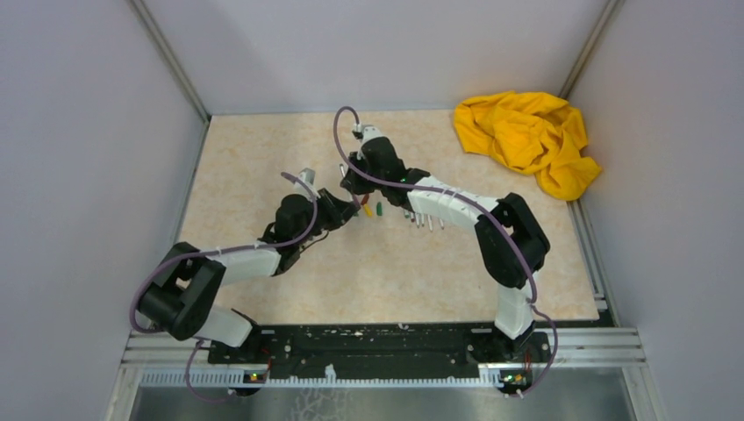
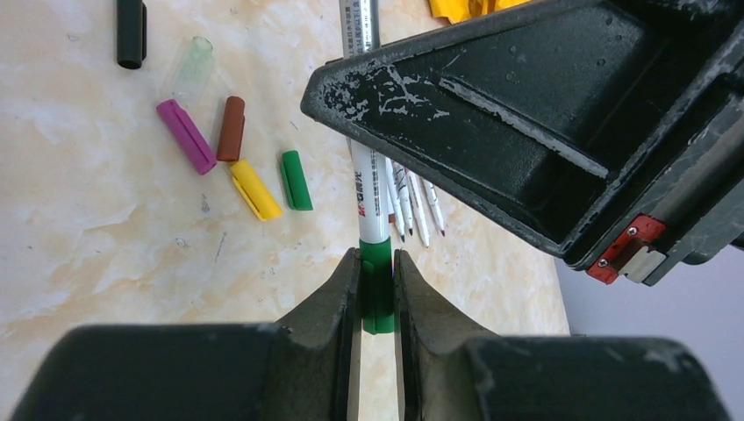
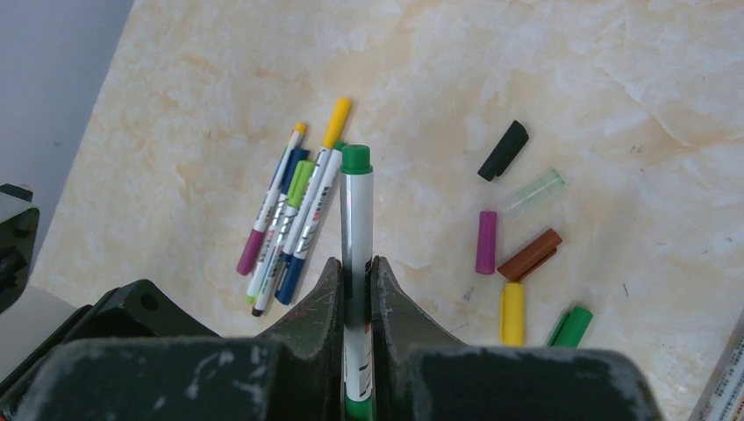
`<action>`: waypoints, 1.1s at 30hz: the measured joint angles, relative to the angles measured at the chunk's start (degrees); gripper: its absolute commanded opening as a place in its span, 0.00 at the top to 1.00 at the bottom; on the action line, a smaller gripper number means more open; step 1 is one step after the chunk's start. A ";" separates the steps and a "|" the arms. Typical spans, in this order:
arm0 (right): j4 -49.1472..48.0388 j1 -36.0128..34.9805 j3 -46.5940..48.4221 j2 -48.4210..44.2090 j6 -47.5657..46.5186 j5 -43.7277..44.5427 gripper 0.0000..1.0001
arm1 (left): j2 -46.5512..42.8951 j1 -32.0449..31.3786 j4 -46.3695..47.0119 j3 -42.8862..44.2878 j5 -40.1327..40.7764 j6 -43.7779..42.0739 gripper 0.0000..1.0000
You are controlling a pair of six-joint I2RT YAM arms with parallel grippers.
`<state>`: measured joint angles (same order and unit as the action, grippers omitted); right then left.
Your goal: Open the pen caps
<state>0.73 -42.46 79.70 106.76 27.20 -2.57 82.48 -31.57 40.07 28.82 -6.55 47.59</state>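
Observation:
A white pen with a green cap is held between both grippers above the table. In the left wrist view my left gripper (image 2: 377, 254) is shut on the green cap (image 2: 377, 294), and the pen barrel (image 2: 369, 189) runs away from it. My right gripper (image 3: 355, 261) is shut on the same barrel (image 3: 355, 215); its green tail end (image 3: 355, 160) points away. Loose pen caps lie on the table: black (image 3: 504, 150), clear (image 3: 532, 193), purple (image 3: 485, 241), brown (image 3: 529, 255), yellow (image 3: 512, 312) and green (image 3: 570, 326). In the top view the left gripper (image 1: 347, 210) and right gripper (image 1: 353, 186) meet mid-table.
A bunch of pens (image 3: 289, 210) lies on the table, beyond the right gripper's fingers in the right wrist view. More pens with bare tips (image 2: 412, 202) lie under the right arm. A crumpled yellow cloth (image 1: 526, 136) sits in the far right corner. Grey walls close in the tabletop (image 1: 263, 167).

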 measured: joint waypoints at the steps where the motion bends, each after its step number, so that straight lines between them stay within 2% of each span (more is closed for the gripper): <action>1: 0.35 0.02 0.00 0.02 -0.31 0.00 1.00 | 0.44 -0.44 0.79 -0.26 0.55 0.02 1.00; 12: 2.36 1.05 0.35 0.04 -1.53 -1.31 1.00 | 1.31 -4.20 2.86 -1.18 7.04 -0.39 1.00; 18: 1.51 1.05 -0.20 0.04 -2.14 -1.66 1.00 | 1.53 -6.12 5.11 -2.32 10.95 2.21 1.00; 20: -1.07 0.96 -1.68 0.00 -2.73 -0.94 1.00 | 1.75 -6.86 4.55 -2.36 11.47 3.30 1.00; 24: -14.78 1.97 -3.87 -1.07 -6.25 5.97 1.00 | 2.43 -12.11 -0.37 -3.98 6.60 5.16 1.00; 27: -21.51 2.62 -5.62 -3.65 -8.33 9.29 1.00 | 2.71 -13.29 -2.71 -4.22 4.68 5.86 1.00; 33: -25.35 2.56 -5.84 -5.86 -10.82 11.96 1.00 | 2.60 -13.29 -6.21 -3.74 7.21 5.84 1.00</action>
<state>-24.62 -39.90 73.87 100.90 16.38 9.39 85.08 -44.86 33.87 25.08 0.67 53.43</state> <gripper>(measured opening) 0.051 0.208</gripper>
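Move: The left hand holds a green pen cap. The pen's white barrel, gripped by the right hand, lies about 4 cm ahead of it, 2 cm left and 5 cm up. On the table roughly 12 cm below the left hand, a loose green cap is some 3 cm ahead and 6 cm right, a yellow cap 3 cm ahead and 3 cm right. From the right hand, the held cap is about 4 cm back, 2 cm right and 5 cm below. Keeping their grips, the left fingers on the green cap and the right on the barrel, both hands strain almost in place, then spring apart. The right carries the pen some 10 cm up, 6 cm forward and a little right, its fingertips tilting up about 25 degrees; the left takes the cap back and down, about 7 cm each, and slightly right. ##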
